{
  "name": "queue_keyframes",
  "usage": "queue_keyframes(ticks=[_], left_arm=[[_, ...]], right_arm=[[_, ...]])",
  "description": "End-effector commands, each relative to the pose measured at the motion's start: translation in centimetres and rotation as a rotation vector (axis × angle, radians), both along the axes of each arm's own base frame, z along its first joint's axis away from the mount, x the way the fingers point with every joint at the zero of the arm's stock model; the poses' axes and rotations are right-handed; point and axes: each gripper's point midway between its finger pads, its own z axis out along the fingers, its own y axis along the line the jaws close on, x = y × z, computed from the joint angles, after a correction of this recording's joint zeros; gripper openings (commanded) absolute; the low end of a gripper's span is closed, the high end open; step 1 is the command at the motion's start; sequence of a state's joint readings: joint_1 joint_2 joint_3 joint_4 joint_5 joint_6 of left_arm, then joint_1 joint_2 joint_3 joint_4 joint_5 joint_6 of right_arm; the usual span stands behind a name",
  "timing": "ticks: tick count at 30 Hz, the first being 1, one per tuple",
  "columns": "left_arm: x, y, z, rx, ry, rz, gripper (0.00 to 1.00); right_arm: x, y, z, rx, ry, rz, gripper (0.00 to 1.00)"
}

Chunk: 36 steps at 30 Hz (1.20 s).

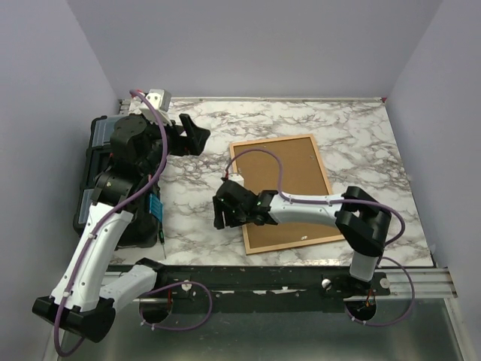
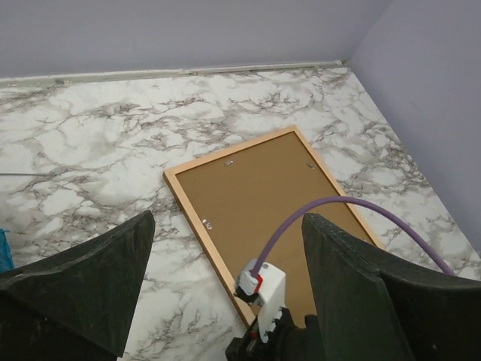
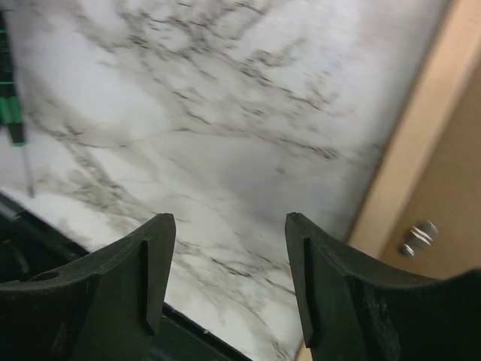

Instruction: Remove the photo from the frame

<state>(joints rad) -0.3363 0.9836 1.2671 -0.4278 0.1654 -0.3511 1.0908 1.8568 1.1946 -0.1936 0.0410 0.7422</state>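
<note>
The frame (image 1: 270, 141) lies face down in the middle of the marble table, its brown backing board (image 1: 282, 180) facing up. The photo is hidden under that board. My right gripper (image 1: 222, 207) hovers low just off the frame's left edge (image 3: 406, 158), open, with only marble between its fingers (image 3: 154, 256). A small metal clip (image 3: 417, 237) sits on the backing board (image 3: 458, 188) beside the right finger. My left gripper (image 1: 197, 139) is raised at the back left, open and empty, looking down on the frame (image 2: 195, 218) and the right wrist (image 2: 263, 289).
A black toolbox (image 1: 94, 165) stands along the table's left edge under my left arm. A green-handled screwdriver (image 1: 160, 229) lies by it, also seen as a screwdriver (image 3: 11, 113) at the far left. The table's front rail (image 1: 301, 280) runs close to my right gripper.
</note>
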Motion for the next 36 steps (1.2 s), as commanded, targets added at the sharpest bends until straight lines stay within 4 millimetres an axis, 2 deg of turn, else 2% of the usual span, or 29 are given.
queue_keyframes(ticks=[1,6,11,14,20,25,29,31,36], left_arm=[[1.2,0.8,-0.9,-0.031,0.049,0.059,0.81],[2.4,0.9,-2.2,-0.056,0.115,0.081,0.81],[4.3,0.6,-5.5,-0.074,0.258,0.126,0.84],[5.4,0.1,-8.0,-0.086,0.369,0.119,0.86],[6.4,-2.2,-12.1,-0.152,0.547,0.024,0.86],[6.5,-4.1,-15.2,-0.260,0.672,-0.039,0.83],[6.4,-5.4,-17.0,-0.330,0.760,-0.097,0.83],[6.2,-6.0,-17.9,-0.364,0.800,-0.123,0.83],[5.9,-6.9,-19.5,-0.433,0.870,-0.146,0.83]], right_arm=[[0.0,-7.8,-1.4,-0.340,-0.129,-0.248,0.66],[-1.3,-9.8,-1.0,-0.508,-0.259,-0.312,0.66],[-2.4,-10.7,-1.7,-0.562,-0.285,-0.330,0.65],[-2.5,-10.5,-1.9,-0.547,-0.281,-0.310,0.65],[-2.6,-9.1,-2.7,-0.495,-0.274,-0.269,0.62],[-2.6,-7.9,-3.3,-0.472,-0.269,-0.243,0.55],[-2.6,-7.9,-3.4,-0.469,-0.278,-0.238,0.51],[-2.5,-8.0,-3.2,-0.463,-0.285,-0.235,0.45],[-2.7,-8.3,-3.2,-0.422,-0.301,-0.201,0.37]])
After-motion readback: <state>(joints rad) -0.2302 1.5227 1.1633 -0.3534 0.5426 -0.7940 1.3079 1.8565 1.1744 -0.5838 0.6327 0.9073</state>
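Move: The right hand has the near end of the frame's left rail about 8 cm to its right, 3 cm back and 3 cm lower. A metal clip sits beside that rail, 11 cm right and 2 cm ahead of this hand; the screwdriver lies some 15 cm left and 3 cm back. From the left hand, high up, the rail's middle is roughly 9 cm right, 3 cm ahead and 36 cm below, the toolbox about 26 cm left, 4 cm ahead and 30 cm lower. Rightward, slightly back and down, the right hand swings some 9 cm away from the screwdriver to the frame's left rail near its near corner, rolling its fingers to point down, then stays there narrowing them astride the rail. The left hand sinks about 20 cm, first forward, then right, towards the rail, tipping steeply down with fingers wide open. ##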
